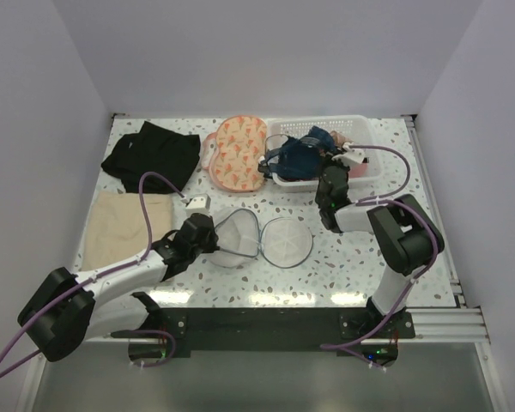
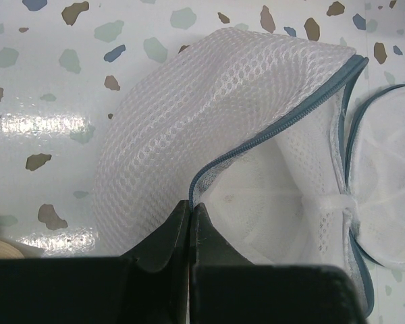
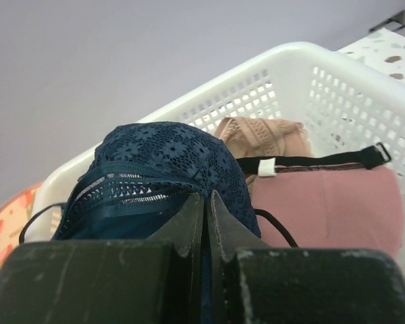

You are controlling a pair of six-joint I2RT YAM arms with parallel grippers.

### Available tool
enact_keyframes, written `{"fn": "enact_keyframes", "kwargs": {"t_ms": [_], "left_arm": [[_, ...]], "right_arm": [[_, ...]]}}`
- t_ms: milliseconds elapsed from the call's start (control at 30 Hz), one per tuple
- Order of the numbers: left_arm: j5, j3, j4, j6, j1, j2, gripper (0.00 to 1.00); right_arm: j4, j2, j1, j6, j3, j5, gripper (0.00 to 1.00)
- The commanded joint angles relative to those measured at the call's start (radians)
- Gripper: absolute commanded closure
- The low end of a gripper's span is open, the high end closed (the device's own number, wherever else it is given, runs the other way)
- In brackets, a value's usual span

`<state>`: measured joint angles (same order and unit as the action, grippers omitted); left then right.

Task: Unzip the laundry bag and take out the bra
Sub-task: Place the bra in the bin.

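The white mesh laundry bag (image 1: 240, 236) lies unzipped in the middle of the table, its two round halves spread side by side. My left gripper (image 2: 191, 204) is shut on the blue-grey zipper edge (image 2: 270, 131) of the left half (image 2: 209, 101), which stands up like a dome. The bag's inside shows only white lining. The navy lace bra (image 3: 162, 155) rests over the left end of the white basket (image 1: 360, 124). My right gripper (image 3: 206, 197) is shut on the bra's band, above the basket (image 3: 304, 67).
A pink bra (image 3: 337, 202) and a beige one (image 3: 260, 135) lie inside the basket. An orange patterned pouch (image 1: 236, 153) sits left of the basket. A black garment (image 1: 150, 154) and a beige cloth (image 1: 124, 225) occupy the table's left side.
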<state>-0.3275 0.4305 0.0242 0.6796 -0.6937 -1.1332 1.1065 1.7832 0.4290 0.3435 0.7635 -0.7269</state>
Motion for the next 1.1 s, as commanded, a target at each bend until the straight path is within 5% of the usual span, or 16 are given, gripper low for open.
{"fn": "enact_keyframes", "kwargs": {"t_ms": [0,233,567,633,867,1067], "left_arm": [[-0.004,0.033,-0.026,-0.003,0.006,0.006,1.00],[-0.004,0.031,-0.026,0.001,0.006,0.010,1.00],[-0.005,0.039,-0.026,-0.002,0.006,0.009,1.00],[-0.007,0.040,-0.026,-0.003,0.006,0.006,1.00],[-0.007,0.044,-0.026,-0.002,0.006,-0.003,1.00],[-0.007,0.050,-0.026,-0.003,0.006,-0.013,1.00]], "right_arm": [[-0.025,-0.061,-0.012,0.087,0.017,-0.199,0.98],[-0.215,-0.073,-0.032,0.196,0.085,-0.273,0.95],[-0.769,-0.076,-0.111,0.520,0.258,-0.270,0.83],[-0.757,-0.076,-0.116,0.506,0.258,-0.261,0.77],[-0.741,-0.094,-0.118,0.482,0.243,-0.227,0.28],[-0.743,-0.128,-0.116,0.476,0.217,-0.213,0.20]]}}
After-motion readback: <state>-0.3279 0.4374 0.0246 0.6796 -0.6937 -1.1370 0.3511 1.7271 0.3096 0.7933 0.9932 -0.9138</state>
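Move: The navy bra is already pinched in the right hand and spread over the bin, its middle roughly 7 cm to the hand's left and 4 cm below. The bin's middle is about 2 cm left, 1 cm ahead and 12 cm below; inside, the pink bra sits some 7 cm right, 1 cm back, the beige one about 3 cm right and 3 cm ahead, both 11 cm down. From the left hand, the bin's middle lies about 27 cm ahead and 27 cm right. Drawing the navy bra along with it, the right hand sweeps about 7 cm to the right over the bin towards its right-hand end, sinking some 2 cm in all, while the wrist turns about 20 degrees clockwise, rolls its left side up and tips the fingers down. The fingers ease slightly as it travels, then open wide as the sideways move runs out and let go of the bra, the hand staying just above it over the bin. ##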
